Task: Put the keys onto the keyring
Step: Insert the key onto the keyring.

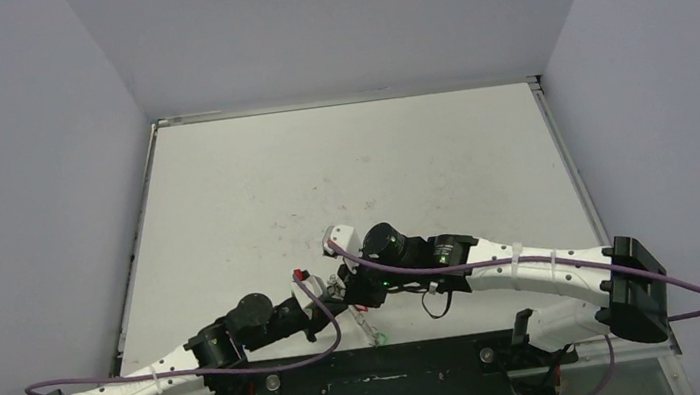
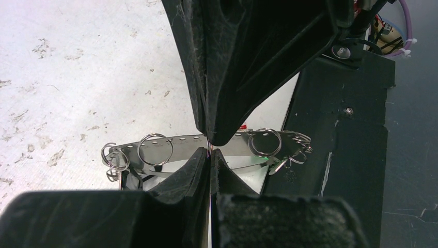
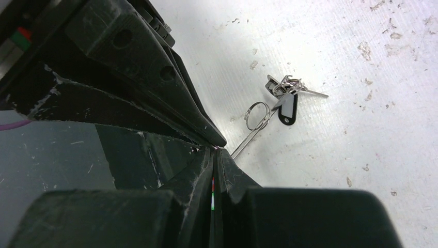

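The keyring (image 2: 181,142) is a thin metal band with holes, hung with small rings (image 2: 155,150). It lies across the left wrist view. My left gripper (image 2: 210,153) is shut on its middle from below. My right gripper (image 3: 215,151) meets it tip to tip and is shut on the same band. From those tips the band runs edge-on to a ring (image 3: 256,114) and a key with a dark-looking tag (image 3: 288,108) hanging above the table. In the top view both grippers (image 1: 335,288) (image 1: 349,290) meet near the table's front. A red bit (image 1: 301,274) shows beside them; whether it is a key is unclear.
A black plate (image 1: 379,380) runs along the table's near edge between the arm bases, close under the grippers. Grey walls close in the table (image 1: 342,168) on the left, right and back. Purple cables loop over both arms.
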You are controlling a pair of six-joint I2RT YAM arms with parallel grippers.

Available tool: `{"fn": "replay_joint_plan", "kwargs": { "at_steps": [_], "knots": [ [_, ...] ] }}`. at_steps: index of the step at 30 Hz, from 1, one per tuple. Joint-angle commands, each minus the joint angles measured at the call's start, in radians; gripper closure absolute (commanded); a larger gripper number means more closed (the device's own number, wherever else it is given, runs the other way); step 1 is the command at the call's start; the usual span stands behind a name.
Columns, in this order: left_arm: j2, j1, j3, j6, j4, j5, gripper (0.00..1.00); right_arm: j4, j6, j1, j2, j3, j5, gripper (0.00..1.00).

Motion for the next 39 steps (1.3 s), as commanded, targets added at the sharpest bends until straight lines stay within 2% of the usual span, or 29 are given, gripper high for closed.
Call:
{"fn": "replay_joint_plan", "kwargs": {
  "at_steps": [1, 8, 12, 16, 21, 26, 32, 39],
  "knots": [
    [-0.001, -0.002, 0.042, -0.013, 0.055, 0.003, 1.0, 0.028, -0.007, 0.014, 0.004, 0.05, 0.032, 1.0],
    [0.0, -0.002, 0.042, -0.013, 0.058, 0.003, 1.0, 0.014, -0.001, 0.014, -0.009, 0.05, 0.108, 1.0],
    [0.001, -0.002, 0.042, -0.011, 0.059, 0.003, 1.0, 0.0, 0.009, 0.014, -0.026, 0.036, 0.171, 0.94],
    [0.001, -0.002, 0.042, -0.011, 0.061, 0.002, 1.0, -0.003, 0.017, 0.015, -0.046, 0.019, 0.207, 0.77],
    [0.004, -0.002, 0.045, -0.01, 0.061, 0.002, 1.0, 0.01, 0.028, 0.014, -0.085, 0.001, 0.235, 0.45],
    [0.006, -0.002, 0.045, -0.008, 0.062, 0.001, 1.0, 0.026, 0.023, 0.012, -0.132, -0.018, 0.245, 0.28],
    [0.002, -0.002, 0.041, -0.006, 0.062, 0.0, 1.0, 0.069, -0.057, 0.009, -0.176, -0.056, 0.191, 0.21],
    [-0.005, -0.002, 0.033, 0.001, 0.065, 0.0, 1.0, 0.187, -0.286, 0.008, -0.254, -0.202, 0.067, 0.23]
  ]
}}
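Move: The right fingers are already at the keyring loop pinched in the left fingertips: its middle lies about 1 cm left of the right hand point, level fore and aft and about 1 cm below, and about 1 cm right of the left hand point and 1 cm above. From the right hand, the red tag hangs some 2 cm right, 1 back and 3 below, the black tag roughly 5 ahead, 2 left and 4 below, and the green tag about 8 back, 6 right and 4 below. The right fingers let go of the red-tagged key at the loop, spreading from nearly shut to wide while the hand eases forward and right about 2.5 cm. It then rises some 2.5 cm and drifts farther right, finally dipping and drawing back slightly, rolling about 15 degrees around its pointing direction. The left hand stays in place and keeps its pinch on the loop. ##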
